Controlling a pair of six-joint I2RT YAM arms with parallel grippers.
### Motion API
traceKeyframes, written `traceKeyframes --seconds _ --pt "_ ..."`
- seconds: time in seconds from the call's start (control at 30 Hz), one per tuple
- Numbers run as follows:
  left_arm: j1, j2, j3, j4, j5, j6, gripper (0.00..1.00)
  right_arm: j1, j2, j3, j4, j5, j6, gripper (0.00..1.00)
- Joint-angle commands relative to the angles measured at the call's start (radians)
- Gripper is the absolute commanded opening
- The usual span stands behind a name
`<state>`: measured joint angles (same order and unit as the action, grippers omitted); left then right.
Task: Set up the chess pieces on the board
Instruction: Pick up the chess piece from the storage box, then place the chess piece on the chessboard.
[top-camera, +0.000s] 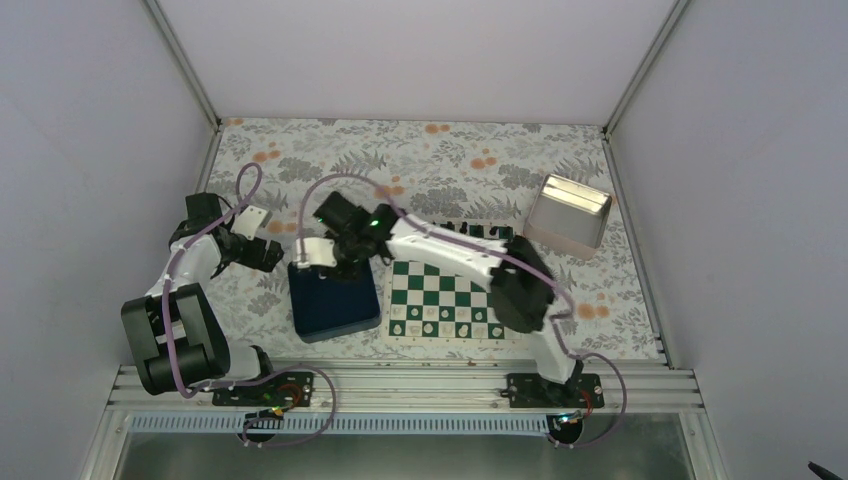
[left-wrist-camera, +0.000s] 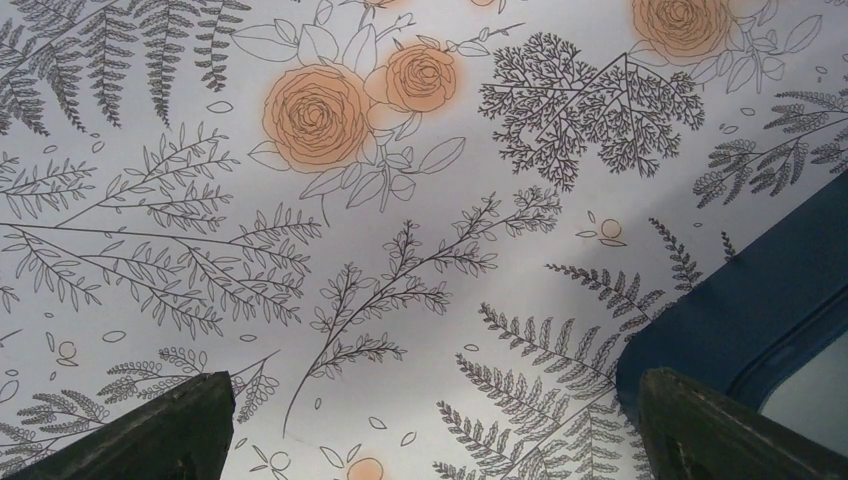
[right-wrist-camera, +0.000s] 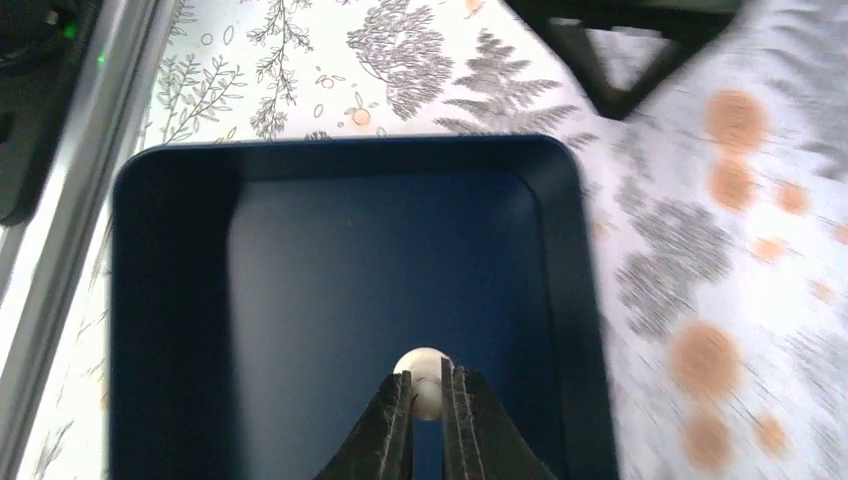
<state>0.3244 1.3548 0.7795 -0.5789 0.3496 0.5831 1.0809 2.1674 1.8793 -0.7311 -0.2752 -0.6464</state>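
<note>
My right gripper (right-wrist-camera: 427, 395) is shut on a small cream chess piece (right-wrist-camera: 423, 372) with a round head, held over the floor of the dark navy tray (right-wrist-camera: 350, 146). From above, that gripper (top-camera: 336, 264) reaches left across to the tray (top-camera: 335, 308). The green and white board (top-camera: 432, 284) lies right of the tray, with several white pieces (top-camera: 441, 316) in its near rows. My left gripper (left-wrist-camera: 435, 385) is open over bare floral cloth with nothing between its fingers. It (top-camera: 268, 256) hangs just left of the tray, whose corner (left-wrist-camera: 740, 300) shows beside the right finger.
A row of small black pieces (top-camera: 470, 232) stands along the board's far edge, partly hidden by the right arm. A metal tin (top-camera: 570, 212) sits at the back right. The white enclosure walls close in on three sides.
</note>
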Motion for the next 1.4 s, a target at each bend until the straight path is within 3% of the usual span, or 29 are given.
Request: traceKeyframes --seconds 0.0,0.37,0.63,0.9,1.37 --pt "-0.001 -0.017 -0.012 -0.001 0.011 0.000 1.00 -0.076 -0.245 -0.158 -0.084 0.040 0.010 0.05" --pt "-0.002 -0.001 -0.008 0.005 -0.013 -0.008 1.00 -0.460 -0.877 -0.847 -0.041 0.108 -0.007 0.05" --pt "-0.002 0.003 -0.008 0.002 -0.033 -0.016 1.00 -0.665 -1.114 -1.166 -0.039 0.108 -0.122 0.05" --pt "-0.002 0.014 -0.005 -0.001 -0.032 -0.018 1.00 -0.698 -1.148 -1.308 0.004 0.063 -0.179 0.06" --pt "-0.002 0.051 -0.008 0.002 -0.036 -0.016 1.00 -0.699 -1.034 -1.312 -0.019 0.001 -0.206 0.07"
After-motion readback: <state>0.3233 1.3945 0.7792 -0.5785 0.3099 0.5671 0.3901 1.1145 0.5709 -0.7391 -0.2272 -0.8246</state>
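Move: The right hand already holds the white pawn above the dark blue box, whose middle lies about 2 cm back and 8 cm below. The gap in the white pawn row is some 39 cm to its right, 5 cm back and 11 cm down; the neighbouring pawn stands 4 cm to the left of that gap, the knight 4 cm nearer the base. From the left hand the gap is roughly 55 cm right, 14 cm back, 6 cm down. Right hand, still pinching the pawn, arcs up then down, some 39 cm right, towards the gap, turning clockwise. ##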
